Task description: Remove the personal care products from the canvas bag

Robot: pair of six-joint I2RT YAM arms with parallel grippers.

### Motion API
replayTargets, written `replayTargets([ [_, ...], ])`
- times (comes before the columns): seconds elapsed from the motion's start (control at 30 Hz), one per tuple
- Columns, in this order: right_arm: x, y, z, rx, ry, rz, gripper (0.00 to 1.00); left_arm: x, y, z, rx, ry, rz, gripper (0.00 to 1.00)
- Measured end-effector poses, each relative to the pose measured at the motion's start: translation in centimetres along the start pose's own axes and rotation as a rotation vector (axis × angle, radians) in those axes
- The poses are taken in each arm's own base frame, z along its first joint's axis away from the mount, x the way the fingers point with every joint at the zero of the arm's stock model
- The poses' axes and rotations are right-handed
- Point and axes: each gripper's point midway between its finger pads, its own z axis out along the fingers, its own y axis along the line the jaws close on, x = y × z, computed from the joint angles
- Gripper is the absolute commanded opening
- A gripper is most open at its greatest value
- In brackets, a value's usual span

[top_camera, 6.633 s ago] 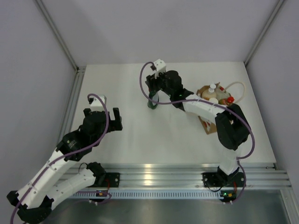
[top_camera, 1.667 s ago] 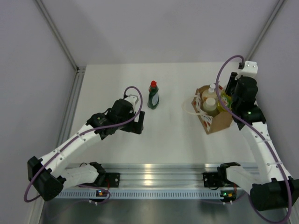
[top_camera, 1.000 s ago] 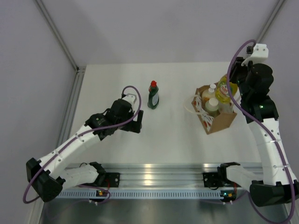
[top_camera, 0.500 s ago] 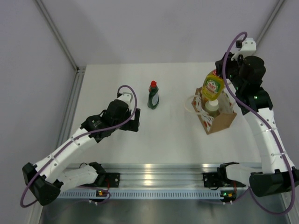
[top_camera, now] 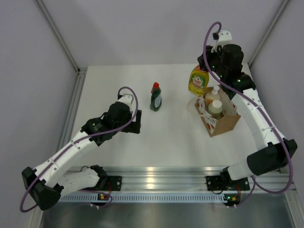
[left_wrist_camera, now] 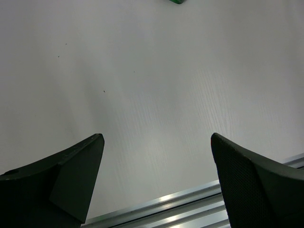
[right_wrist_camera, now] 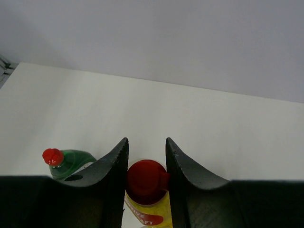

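Note:
My right gripper (top_camera: 205,70) (right_wrist_camera: 147,152) is shut on the red cap of the yellow-green bottle (top_camera: 198,80) (right_wrist_camera: 147,199). The bottle hangs in the air left of the canvas bag (top_camera: 222,120). Inside the tan bag stand a cream cylinder (top_camera: 214,107) and a bottle with a white pump (top_camera: 216,90). White rope handles (top_camera: 201,105) droop over the bag's left side. The dark green bottle with a red cap (top_camera: 156,97) (right_wrist_camera: 66,161) stands upright on the table, mid-back. My left gripper (top_camera: 135,122) (left_wrist_camera: 156,142) is open over bare table, left of and in front of the green bottle.
The white table (top_camera: 166,137) has an aluminium rail (top_camera: 161,175) along its near edge, seen in the left wrist view as a rail (left_wrist_camera: 190,209) too. Grey walls close the back and sides. An upright frame post (top_camera: 59,38) stands at the back left.
My right gripper lifted the yellow-green bottle out of the bag and carried it left and toward the back. The left arm has barely moved.

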Motion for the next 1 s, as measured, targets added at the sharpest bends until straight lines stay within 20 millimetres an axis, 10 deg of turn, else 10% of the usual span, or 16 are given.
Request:
replayTargets([
  [0.43, 0.9, 5.2, 8.0, -0.048, -0.056, -0.095, 0.00, -0.1, 0.3, 0.0, -0.016, -0.007, 0.001, 0.98],
  [1.0, 12.4, 6.0, 12.0, -0.019, 0.007, -0.094, 0.00, -0.2, 0.4, 0.0, -0.021, -0.009, 0.001, 0.98],
])
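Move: Just right of the green bottle is the bare patch of table that the right hand is taking the yellow bottle to: about 7 cm ahead of that hand, 10 cm to its left and 38 cm below. The green bottle's middle is about 4 cm ahead, 21 cm left and 28 cm down; the canvas bag is 10 cm right, 4 cm back and 31 cm down. From the left hand, the patch lies some 27 cm ahead, 19 cm right and 19 cm below. Swinging clear of the canvas bag, the right hand carries the yellow bottle by its red cap forward and left, nearly level at first, about 12 cm in all. It then sinks some 13 cm almost straight down beside the green bottle, keeping its pinch on the cap; the wrist hardly turns. ##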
